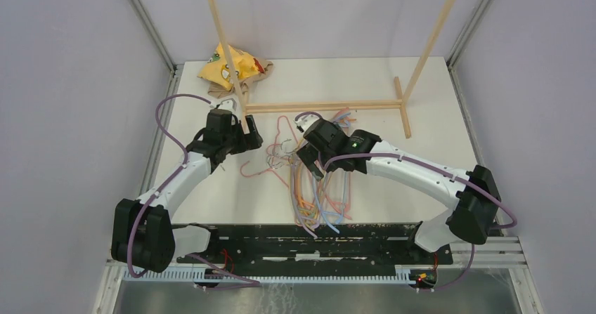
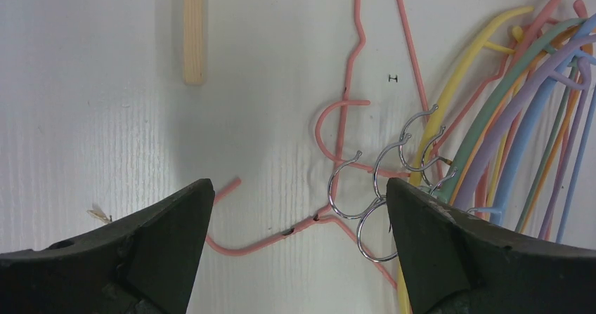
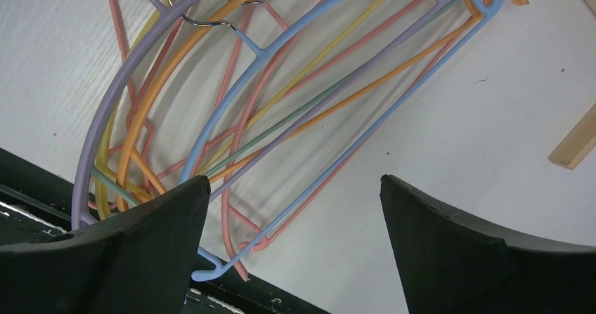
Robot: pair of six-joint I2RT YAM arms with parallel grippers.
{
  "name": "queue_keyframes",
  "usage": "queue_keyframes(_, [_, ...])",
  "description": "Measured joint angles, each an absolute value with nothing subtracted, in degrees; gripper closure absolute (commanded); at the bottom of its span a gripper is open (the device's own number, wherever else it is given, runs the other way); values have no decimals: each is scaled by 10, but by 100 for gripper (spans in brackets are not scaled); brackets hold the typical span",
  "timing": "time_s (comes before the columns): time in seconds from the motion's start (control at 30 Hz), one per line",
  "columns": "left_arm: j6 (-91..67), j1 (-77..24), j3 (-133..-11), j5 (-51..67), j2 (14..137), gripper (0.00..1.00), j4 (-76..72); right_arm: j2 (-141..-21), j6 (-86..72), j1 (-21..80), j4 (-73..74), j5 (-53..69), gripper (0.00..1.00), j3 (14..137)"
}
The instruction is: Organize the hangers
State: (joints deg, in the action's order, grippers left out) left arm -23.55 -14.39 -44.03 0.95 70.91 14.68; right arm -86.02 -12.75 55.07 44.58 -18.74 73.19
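A tangled pile of hangers (image 1: 320,194) in pink, orange, yellow, blue, lavender and green lies flat on the white table, near the middle front. My left gripper (image 1: 249,135) is open and empty just left of the pile. In the left wrist view it (image 2: 299,194) hangs above a bent pink hanger wire (image 2: 260,247) and several metal hooks (image 2: 329,191). My right gripper (image 1: 309,163) is open and empty over the pile. In the right wrist view it (image 3: 295,187) is above the tangled hangers, near a blue hanger's end (image 3: 204,274).
The light wooden rack frame (image 1: 323,106) stands at the back, its foot close to my left gripper and visible in the left wrist view (image 2: 193,29). A yellow bag (image 1: 228,64) lies at the back left. The black base plate (image 1: 295,240) runs along the front edge.
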Motion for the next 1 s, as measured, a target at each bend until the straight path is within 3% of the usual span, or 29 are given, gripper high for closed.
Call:
queue_keyframes(0.23, [-235, -144, -445, 0, 709, 1, 156, -842, -126, 553, 435, -172, 0, 727])
queue_keyframes(0.43, [-234, -144, -445, 0, 709, 1, 166, -864, -131, 568, 429, -125, 13, 740])
queue_keyframes(0.57, [-228, -144, -444, 0, 708, 1, 172, -916, -142, 597, 417, -109, 28, 758])
queue_keyframes(1.0, [-219, -144, -436, 21, 698, 1, 170, -1039, -277, 620, 416, -112, 36, 844])
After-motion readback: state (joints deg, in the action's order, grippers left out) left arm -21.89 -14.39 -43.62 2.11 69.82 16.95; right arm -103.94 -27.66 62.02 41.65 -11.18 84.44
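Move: The hooks of the stacked hangers lie about 16 cm to the right hand's left, some 6 cm ahead and 11 cm below. The pink hanger's curved end is roughly 12 cm farther left and 5 cm nearer the base than those hooks; the middle of the rack's bottom bar is about 22 cm straight ahead of the right hand. From the left hand, the hooks sit some 10 cm to its right, 3 cm ahead and 7 cm lower. Leftward over the hanger stack towards its hook side, the right hand travels about 10 cm, rising slightly at first, then sinking some 5 cm and drawing back about 3 cm. Its fingers tip roughly 10 degrees more steeply down and close from wide open to about two thirds, empty. ##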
